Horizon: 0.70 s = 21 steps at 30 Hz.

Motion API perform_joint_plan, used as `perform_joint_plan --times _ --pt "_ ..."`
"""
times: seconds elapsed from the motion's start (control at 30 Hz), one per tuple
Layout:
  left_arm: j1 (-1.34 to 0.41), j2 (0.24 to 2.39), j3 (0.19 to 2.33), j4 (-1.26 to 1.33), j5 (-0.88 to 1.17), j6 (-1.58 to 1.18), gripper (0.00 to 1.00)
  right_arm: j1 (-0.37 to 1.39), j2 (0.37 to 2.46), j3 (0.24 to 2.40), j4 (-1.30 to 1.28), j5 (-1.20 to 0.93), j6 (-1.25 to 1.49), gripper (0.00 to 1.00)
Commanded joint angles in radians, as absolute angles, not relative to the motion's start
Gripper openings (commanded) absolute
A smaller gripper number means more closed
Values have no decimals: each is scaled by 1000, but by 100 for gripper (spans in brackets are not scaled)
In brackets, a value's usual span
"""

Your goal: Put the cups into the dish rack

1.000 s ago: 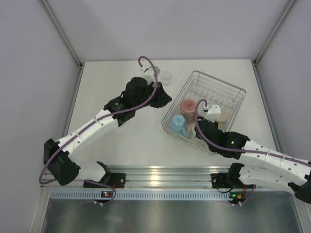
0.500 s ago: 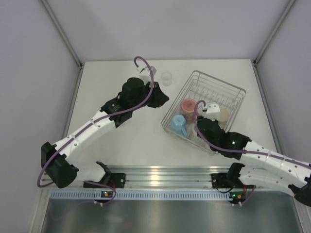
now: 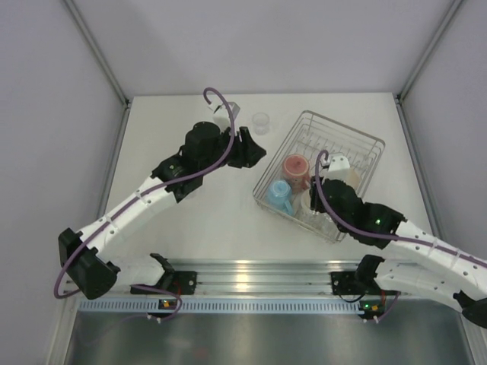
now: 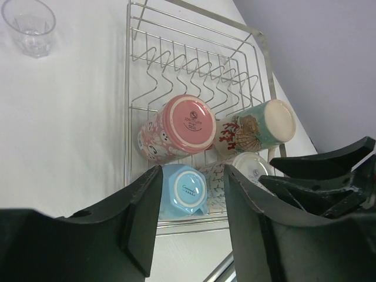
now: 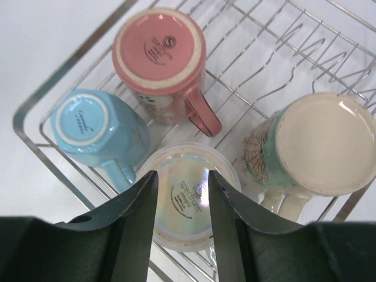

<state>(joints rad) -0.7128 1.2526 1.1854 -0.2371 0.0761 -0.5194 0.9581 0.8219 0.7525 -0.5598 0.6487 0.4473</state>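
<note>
The silver wire dish rack (image 3: 364,135) holds several upturned cups: a pink mug (image 3: 295,166), a light blue mug (image 3: 278,195), a cream and teal patterned mug (image 3: 351,178) and a pearly white cup (image 5: 187,197). My right gripper (image 5: 182,205) is open and empty, hanging just above the white cup's base inside the rack (image 5: 41,100). A small clear glass (image 3: 261,122) stands on the table left of the rack and also shows in the left wrist view (image 4: 29,23). My left gripper (image 3: 259,153) is open and empty, above the table between glass and rack.
The left wrist view shows the rack's plate slots (image 4: 188,64) empty at the far end, and my right arm (image 4: 329,176) dark at the right. Grey walls with metal posts enclose the white table (image 3: 190,205). A metal rail (image 3: 251,274) runs along the near edge.
My left arm has swung slightly left, its open gripper staying near the rack's left side. My right gripper has risen a little over the rack.
</note>
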Motion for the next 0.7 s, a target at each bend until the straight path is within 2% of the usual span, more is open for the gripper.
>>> perform_joint_plan --times 0.0,0.07,0.27,0.4,0.5,0.57,0.67 --pt "-707 1223 1203 -227 60 -506 53 930 808 848 -592 632 423 41" --pt "-707 1223 1206 -236 52 -500 56 905 808 864 -597 634 413 40" --pt "-707 1215 1201 -261 18 -483 69 626 808 906 -566 476 319 39" --pt "-706 1210 1200 -268 15 -482 70 448 841 948 -581 483 299 39" --pt "-706 1213 1204 -268 21 -482 71 346 854 954 -574 410 308 39" --pt "-706 1218 1206 -273 23 -476 71 308 857 930 -531 290 324 40" --pt "-704 1220 1207 -282 12 -469 71 288 882 899 -514 241 336 44"
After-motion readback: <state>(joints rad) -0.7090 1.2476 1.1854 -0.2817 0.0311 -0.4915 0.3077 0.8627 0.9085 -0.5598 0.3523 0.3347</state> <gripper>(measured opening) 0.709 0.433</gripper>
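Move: Some 9 cm to the right hand's right, 3 cm farther out and about 7 cm below its fingertips, the green-and-cream cup stands bottom up in the rack. The white cup lies almost beneath the fingers, 2 cm back, 1 cm right and 7 cm down. The pink cup is about 7 cm ahead and 6 cm left, the blue one 9 cm left and 1 cm ahead. From the left hand, the green-and-cream cup lies about 27 cm right and 3 cm back, 18 cm lower. Rising first off the white cup, the right hand then sweeps about 11 cm right and 6 to 7 cm forward, ending 4 to 5 cm higher, over the green-and-cream cup. It swivels some 20 degrees clockwise on the way, fingers still partly open and empty. The left hand all but stays put while its fingers spread wider. ##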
